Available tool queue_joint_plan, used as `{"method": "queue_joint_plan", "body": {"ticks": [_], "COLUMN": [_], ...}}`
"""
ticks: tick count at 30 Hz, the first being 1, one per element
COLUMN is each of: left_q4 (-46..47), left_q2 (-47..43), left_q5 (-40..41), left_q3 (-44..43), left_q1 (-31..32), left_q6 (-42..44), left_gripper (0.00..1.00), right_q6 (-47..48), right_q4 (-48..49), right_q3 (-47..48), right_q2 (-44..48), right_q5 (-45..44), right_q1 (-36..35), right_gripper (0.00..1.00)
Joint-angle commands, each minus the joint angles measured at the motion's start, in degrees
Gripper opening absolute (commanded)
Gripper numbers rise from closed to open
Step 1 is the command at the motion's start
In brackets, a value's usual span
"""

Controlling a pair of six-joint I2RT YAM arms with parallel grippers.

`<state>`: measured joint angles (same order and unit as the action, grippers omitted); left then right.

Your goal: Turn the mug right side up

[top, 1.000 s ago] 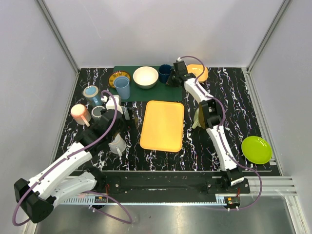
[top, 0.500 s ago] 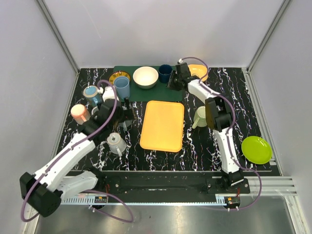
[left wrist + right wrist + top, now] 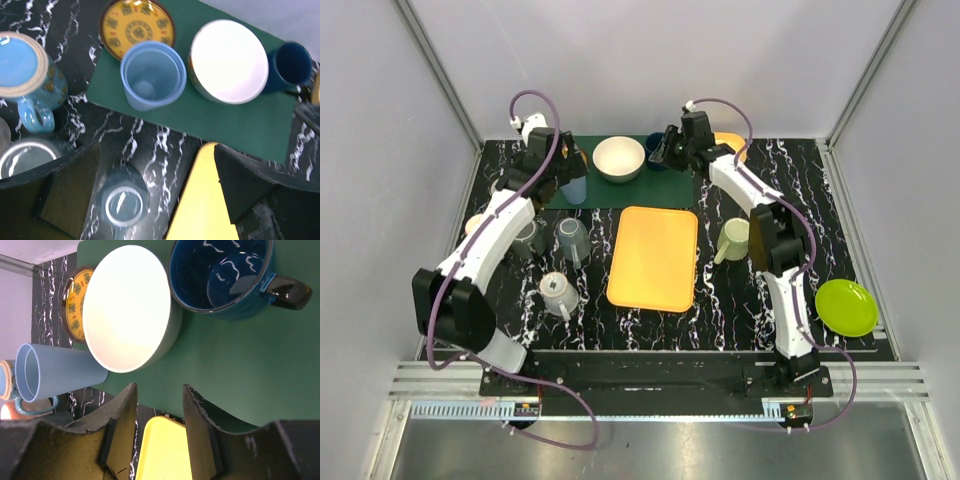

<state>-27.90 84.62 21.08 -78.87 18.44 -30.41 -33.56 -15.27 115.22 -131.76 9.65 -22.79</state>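
A dark grey-blue mug (image 3: pixel 572 240) stands on the black marbled table left of the yellow tray (image 3: pixel 653 257). In the left wrist view this mug (image 3: pixel 121 202) shows a pale ring on top with darker body spreading round it, so it looks base-up. My left gripper (image 3: pixel 563 168) is open and empty, high over the back left near a light blue cup (image 3: pixel 152 75), well behind the mug. Its fingers (image 3: pixel 65 185) frame the mug from above. My right gripper (image 3: pixel 159 387) is open and empty over the green mat (image 3: pixel 240 365).
A teal mug (image 3: pixel 27 75), a steel cup (image 3: pixel 25 157) and a whitish mug (image 3: pixel 556 293) stand at the left. A white bowl (image 3: pixel 618 158), a dark blue mug (image 3: pixel 220 277) and a patterned saucer (image 3: pixel 137 25) sit on the mat. A pale green mug (image 3: pixel 735 238) and a green plate (image 3: pixel 846 307) are on the right.
My left arm has swung from low over the front-left mugs up to the back left, uncovering the dark mug. My right arm has stretched further back and left.
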Motion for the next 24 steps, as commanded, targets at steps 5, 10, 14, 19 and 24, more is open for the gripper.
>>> {"method": "queue_joint_plan", "body": {"ticks": [5, 10, 14, 19, 24], "left_q4": [-5.67, -8.66, -9.19, -9.36, -9.63], "left_q2": [14.59, 22.33, 27.69, 32.09, 35.52], "left_q5": [-6.75, -6.75, -8.77, -9.48, -11.15], "left_q3": [-13.4, -21.31, -23.96, -25.98, -28.44], "left_q1": [-8.59, -11.14, -12.55, -13.95, -14.13], "left_q6": [-1.49, 0.18, 0.96, 0.88, 1.06], "left_gripper": [0.95, 0.91, 0.89, 0.83, 0.67], "right_q6": [0.25, -0.72, -0.1, 1.22, 3.06], "right_q4": [0.76, 4.71, 5.86, 3.41, 0.16], "right_q3": [-2.69, -13.25, -23.25, -30.57, -36.2], "right_q2": [7.04, 17.65, 25.75, 36.37, 46.22], "right_q5": [-0.94, -4.01, -6.22, -8.42, -10.95], "right_q1": [-2.35, -5.16, -6.83, -6.83, -6.75], "right_gripper": [0.48, 0.47, 0.48, 0.48, 0.49]}}
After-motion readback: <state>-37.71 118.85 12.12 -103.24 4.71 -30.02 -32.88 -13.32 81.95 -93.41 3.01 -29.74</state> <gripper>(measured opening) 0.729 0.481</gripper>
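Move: The tall blue cup stands about 11 cm ahead of the left hand, 2 cm to its left and 20 cm below. From the cup, the patterned plate lies some 8 cm farther out and 2 cm left, the white bowl 8 cm farther out and 12 cm right, and the butterfly mug 3 cm nearer and 13 cm left. For the right hand, the cup is some 24 cm left, 3 cm back and 10 cm below; the dark blue mug is 6 cm ahead, 2 cm left, 11 cm below. No firm contact can be made out as the left hand reaches the blue cup's rim at its left side, one finger over the mouth and the other outside. It swoops about 13 cm down, 10 cm forward and 7 cm left, tipping down some 20 degrees and closing about a quarter. The empty right hand, half open, draws back some 15 cm from the dark blue mug, then also rises about 11 cm. ##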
